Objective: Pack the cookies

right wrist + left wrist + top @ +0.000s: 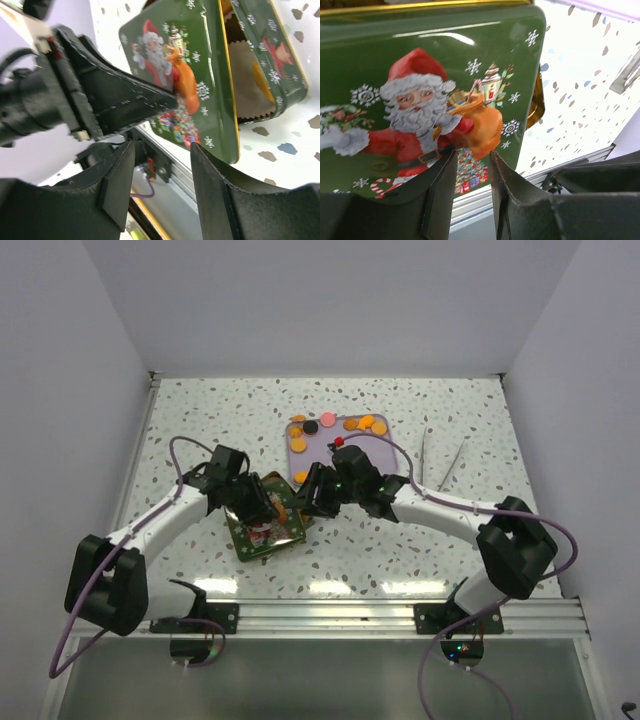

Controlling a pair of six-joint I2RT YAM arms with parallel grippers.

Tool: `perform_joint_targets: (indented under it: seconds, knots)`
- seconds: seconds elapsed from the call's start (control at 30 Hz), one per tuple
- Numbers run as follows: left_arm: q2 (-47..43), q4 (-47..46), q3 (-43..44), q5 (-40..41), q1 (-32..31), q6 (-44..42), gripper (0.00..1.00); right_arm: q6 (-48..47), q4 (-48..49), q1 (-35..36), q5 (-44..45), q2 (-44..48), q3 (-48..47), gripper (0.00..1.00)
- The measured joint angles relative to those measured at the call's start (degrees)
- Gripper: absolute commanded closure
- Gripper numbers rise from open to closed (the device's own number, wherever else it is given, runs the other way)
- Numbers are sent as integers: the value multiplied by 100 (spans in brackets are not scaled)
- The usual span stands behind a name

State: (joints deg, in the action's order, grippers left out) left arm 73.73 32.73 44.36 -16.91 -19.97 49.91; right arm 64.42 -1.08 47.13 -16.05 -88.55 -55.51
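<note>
The cookies (365, 424) lie on a purple tray (292, 445) at the back middle: mostly orange rounds, plus a black one (311, 426) and a pink one (328, 419). A green Santa tin (262, 538) sits in front of it. Its lid (420, 90) lies askew on top of the base (280, 60), which has a paper liner and an orange cookie (261, 82) inside. My left gripper (470, 157) is open, its tips pointing at the lid's painted face with nothing between them. My right gripper (160, 145) is open and empty, just right of the lid (195, 75).
Two thin metal tongs (440, 455) lie on the speckled table to the right of the tray. The aluminium rail (330, 615) runs along the near edge, close below the tin. White walls enclose the table on three sides.
</note>
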Motion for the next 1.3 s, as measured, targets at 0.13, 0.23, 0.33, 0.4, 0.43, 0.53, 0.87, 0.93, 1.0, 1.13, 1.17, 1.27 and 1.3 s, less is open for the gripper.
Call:
perform_joint_targets:
  seconds: [0.13, 0.23, 0.33, 0.4, 0.43, 0.53, 0.87, 0.93, 1.0, 1.13, 1.17, 1.27, 1.3]
  knots:
    - [212, -50, 162, -7, 0, 0, 62, -184, -216, 11, 0, -179, -138, 47]
    - [372, -111, 278, -28, 0, 2, 62, -293, -326, 11, 2, -262, -221, 48]
    - [479, -188, 343, -46, 0, 4, 62, -411, -426, 11, 2, -289, -267, 48]
    - [557, -199, 404, -63, 0, 4, 62, -476, -474, 11, -4, -273, -264, 52]
    - [610, -212, 444, -70, 0, 2, 62, -520, -514, 13, -11, -249, -262, 53]
    - [789, -271, 577, -79, 0, 2, 62, -610, -610, 63, -37, -118, -197, 60]
    - [1615, -522, 977, 315, 7, -127, 64, -999, -1095, 557, -332, 79, -26, 82]
    - [1709, -518, 1025, 367, 7, -151, 64, -1025, -1113, 557, -411, 70, -22, 83]
    - [1755, -483, 1064, 411, 7, -168, 64, -1040, -1097, 557, -466, 39, -22, 83]
    - [1755, -428, 1123, 487, 7, -216, 65, -1054, -1064, 564, -551, -20, -22, 84]
    - [1755, -391, 1143, 505, 4, -243, 65, -1060, -1075, 564, -551, -20, -22, 83]
    - [1755, -249, 1211, 555, 4, -264, 65, -1121, -1139, 566, -529, -13, -50, 79]
    - [1757, -175, 1246, 573, 4, -267, 65, -1145, -1161, 570, -503, -2, -66, 79]
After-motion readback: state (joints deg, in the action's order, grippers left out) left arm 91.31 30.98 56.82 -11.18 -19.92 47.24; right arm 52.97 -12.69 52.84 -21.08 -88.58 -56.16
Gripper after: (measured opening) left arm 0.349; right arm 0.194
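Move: The Santa lid lies askew on the cookie tin, its middle about 2 cm left of the left hand, 1 cm back and just below its tips; the tin's middle is roughly 1 cm ahead, 1 cm right and 5 cm below that hand. From the right hand the lid's middle is some 13 cm left, 1 cm back and 8 cm lower. The fish cookie on the tray's near edge lies about 10 cm ahead of the right hand, 2 cm left and 12 cm below. The lid still has the left fingertips on it; they slide forward across it about 6 cm towards its far edge, then sink a couple of centimetres there. The right hand first sinks slightly, then draws back about 7 cm along the lid's right side to its near-right corner, closing its fingers well in and turning some 15 degrees counter-clockwise. ##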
